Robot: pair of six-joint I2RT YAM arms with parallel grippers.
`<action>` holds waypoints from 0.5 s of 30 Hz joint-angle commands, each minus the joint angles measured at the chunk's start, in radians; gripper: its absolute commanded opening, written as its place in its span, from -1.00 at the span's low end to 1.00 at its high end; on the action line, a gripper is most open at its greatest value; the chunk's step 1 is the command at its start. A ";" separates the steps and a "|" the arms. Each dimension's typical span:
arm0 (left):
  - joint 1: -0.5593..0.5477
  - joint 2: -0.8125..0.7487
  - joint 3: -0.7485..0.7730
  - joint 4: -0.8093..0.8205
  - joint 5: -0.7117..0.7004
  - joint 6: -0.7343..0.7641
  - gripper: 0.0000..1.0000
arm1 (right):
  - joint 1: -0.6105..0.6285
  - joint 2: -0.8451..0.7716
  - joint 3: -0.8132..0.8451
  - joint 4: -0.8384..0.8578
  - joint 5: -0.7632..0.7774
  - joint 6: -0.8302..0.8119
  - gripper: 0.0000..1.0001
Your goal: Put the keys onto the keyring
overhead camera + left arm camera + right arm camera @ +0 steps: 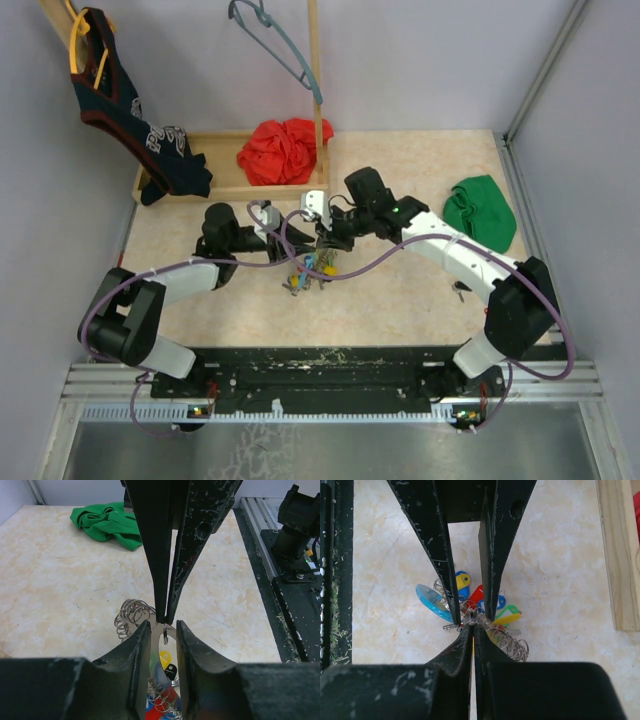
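Observation:
The keys (305,272), with blue, red, green and yellow tags, hang bunched above the table's middle; they also show in the right wrist view (480,594). The keyring's light-blue section (431,601) hangs beside them. My left gripper (292,243) (163,630) is closing across a flat silver part of the keyring (156,645), held just above the bunch. My right gripper (322,243) (473,627) faces it tip to tip and is shut on a small split ring (165,627) at the keyring. A coil of silver rings (512,645) hangs beside the tips.
A green cloth (480,212) lies at the right. A red cloth (283,150) sits in a wooden tray (215,185) at the back. A grey-blue hanger (275,40) and a dark garment (130,110) hang behind. A small dark item (459,290) lies by the right arm.

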 commanded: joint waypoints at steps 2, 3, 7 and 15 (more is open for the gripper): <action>-0.015 0.011 0.043 -0.138 0.006 0.104 -0.40 | 0.016 -0.001 0.060 -0.013 -0.012 -0.023 -1.00; -0.016 0.011 0.047 -0.154 0.006 0.114 -0.42 | 0.015 -0.001 0.062 -0.013 -0.013 -0.022 -1.00; -0.022 0.013 0.065 -0.237 0.003 0.165 -0.48 | 0.015 -0.004 0.069 -0.017 -0.014 -0.024 -1.00; -0.024 0.011 0.064 -0.250 -0.005 0.167 -0.99 | 0.016 -0.019 0.060 -0.007 -0.027 -0.009 -1.00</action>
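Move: The keyring's thin metal end pokes out of the right hand's shut fingertips, about 1 cm to the left of that hand and 1 cm below it. From the left hand it lies some 2 cm below and 1 cm to the right, level with it front to back. The turquoise disc hangs roughly 3 cm back, 1 cm left and 5 cm below the left hand; the wire coils are about 3 cm forward of it, 3 cm right and 2 cm down. The keyring's thin metal end, still pinched by the almost motionless right hand, is met by the partly open left fingers. They sink about 2 cm onto it, tips dipping some 5 degrees, and close nearly shut on it right at the right fingertips, most of the closing coming late. ##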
